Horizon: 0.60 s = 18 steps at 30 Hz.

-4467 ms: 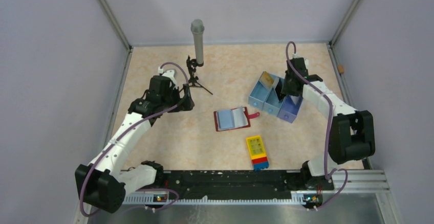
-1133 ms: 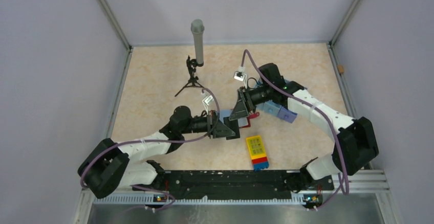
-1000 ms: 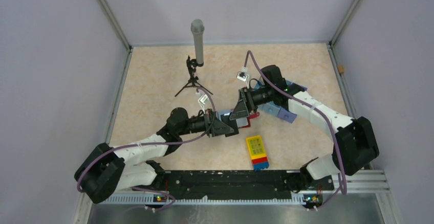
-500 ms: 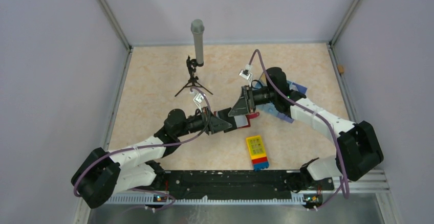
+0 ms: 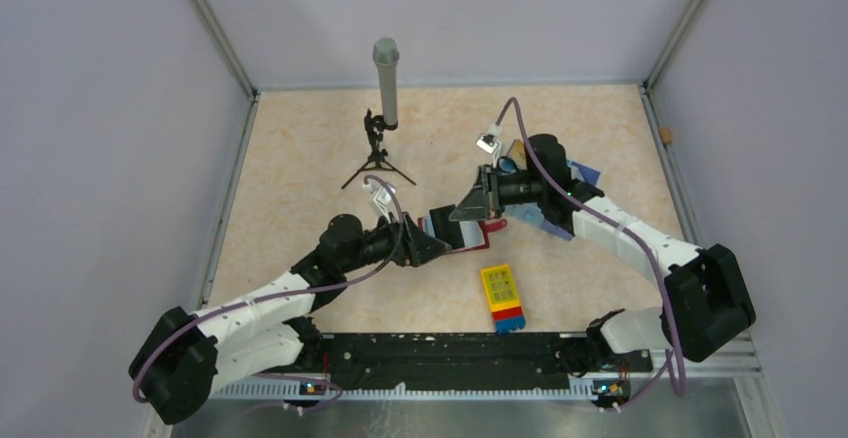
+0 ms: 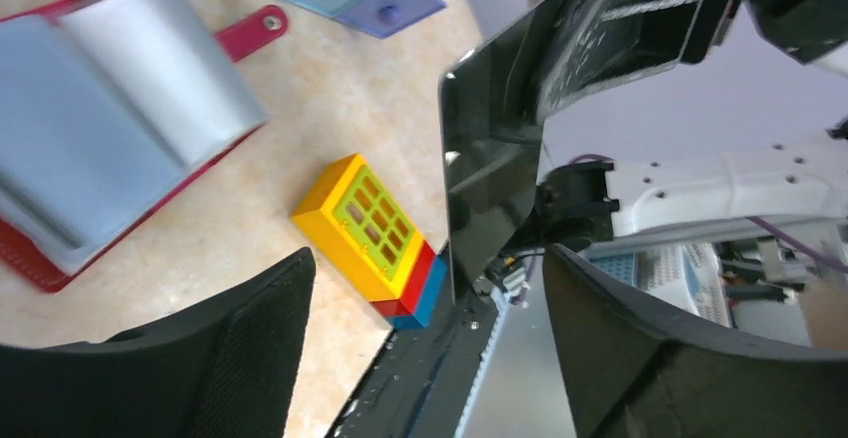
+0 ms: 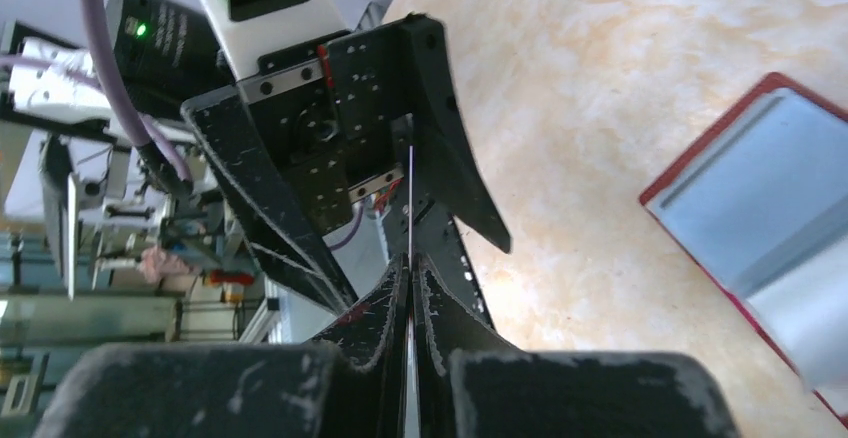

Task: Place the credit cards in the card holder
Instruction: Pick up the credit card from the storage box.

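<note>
The card holder [image 5: 441, 224] lies open mid-table, dark red with blue-grey pockets, also in the left wrist view [image 6: 110, 148] and the right wrist view [image 7: 770, 198]. My right gripper [image 5: 458, 214] is shut on a dark credit card [image 6: 490, 188], holding it upright above the holder's right half; the card is edge-on in the right wrist view [image 7: 410, 208]. My left gripper [image 5: 440, 247] is open and empty [image 6: 430, 358], facing the card from the left. A yellow-gold card [image 5: 516, 148] peeks from the tray. The pale card is hidden.
A light-blue tray [image 5: 548, 216] sits right of the holder, mostly under my right arm. A yellow, red and blue block [image 5: 503, 298] lies near the front edge. A microphone on a small tripod [image 5: 385, 83] stands at the back.
My right gripper took the dark card from the tray to above the holder. My left arm swung from the left to the holder, and over the last second drew back slightly left.
</note>
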### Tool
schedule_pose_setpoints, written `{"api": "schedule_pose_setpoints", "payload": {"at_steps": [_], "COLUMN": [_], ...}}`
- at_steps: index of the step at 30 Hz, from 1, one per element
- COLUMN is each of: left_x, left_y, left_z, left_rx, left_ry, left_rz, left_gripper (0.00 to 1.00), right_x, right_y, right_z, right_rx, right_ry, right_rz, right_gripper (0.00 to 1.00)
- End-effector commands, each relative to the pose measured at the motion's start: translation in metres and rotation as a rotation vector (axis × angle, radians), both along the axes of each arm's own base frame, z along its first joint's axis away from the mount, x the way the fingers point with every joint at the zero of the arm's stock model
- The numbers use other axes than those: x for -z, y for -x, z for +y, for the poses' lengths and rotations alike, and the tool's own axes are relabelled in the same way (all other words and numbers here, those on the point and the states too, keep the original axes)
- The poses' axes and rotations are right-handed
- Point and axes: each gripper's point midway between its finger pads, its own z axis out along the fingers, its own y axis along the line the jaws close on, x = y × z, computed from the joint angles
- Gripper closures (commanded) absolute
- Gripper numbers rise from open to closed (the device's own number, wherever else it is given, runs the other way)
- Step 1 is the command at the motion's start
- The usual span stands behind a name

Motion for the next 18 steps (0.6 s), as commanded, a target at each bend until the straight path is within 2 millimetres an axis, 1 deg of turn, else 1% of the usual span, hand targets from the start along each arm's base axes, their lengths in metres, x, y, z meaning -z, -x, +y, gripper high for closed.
{"api": "schedule_pose_setpoints", "payload": {"at_steps": [1, 2, 3, 5, 7, 10, 15, 18], "left_x": [0.003, 0.01, 0.012, 0.016, 0.023, 0.042, 0.066, 0.079], "left_y": [-0.013, -0.016, -0.018, -0.021, -0.026, -0.033, -0.035, -0.037], "left_z": [0.018, 0.026, 0.032, 0.043, 0.054, 0.071, 0.081, 0.081], "left_rx": [-0.11, -0.15, -0.182, -0.226, -0.282, -0.369, -0.429, -0.45], "left_ry": [-0.118, -0.157, -0.18, -0.22, -0.265, -0.341, -0.365, -0.364], "left_rz": [-0.037, -0.026, -0.026, -0.033, -0.022, 0.061, 0.177, 0.222], "left_gripper": [0.1, 0.05, 0.02, 0.01, 0.01, 0.01, 0.01, 0.01], "right_x": [0.01, 0.016, 0.022, 0.036, 0.048, 0.064, 0.093, 0.105], "right_y": [-0.025, -0.032, -0.038, -0.046, -0.053, -0.06, -0.069, -0.076], "right_z": [-0.019, -0.024, -0.029, -0.038, -0.041, -0.042, -0.039, -0.037], "right_rx": [0.155, 0.185, 0.214, 0.26, 0.284, 0.291, 0.284, 0.286], "right_ry": [0.07, 0.094, 0.122, 0.193, 0.237, 0.27, 0.309, 0.329], "right_rz": [-0.007, -0.009, -0.017, -0.022, -0.033, -0.023, 0.01, 0.021], "right_gripper": [1.0, 1.0, 1.0, 1.0, 1.0, 1.0, 1.0, 1.0]}}
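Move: The card is already in the right fingers; the open card holder it goes to lies about 7 cm ahead of the right hand, level with it sideways and some 19 cm lower. From that hand, the yellow toy block is roughly 11 cm right and 7 cm back, and the storage box about 21 cm right and 17 cm ahead, both near table height. From the left hand, the holder is about 11 cm ahead, 4 cm right and 16 cm below. Keep the right fingers shut on the black card and carry it down about 10 cm towards the card holder, also forward and a little right, tipping the fingertips down and swinging them forward. Meanwhile draw the already released left gripper away to the left and down, roughly 10 cm in all, turning its fingertips down and forward as it opens the last bit. ##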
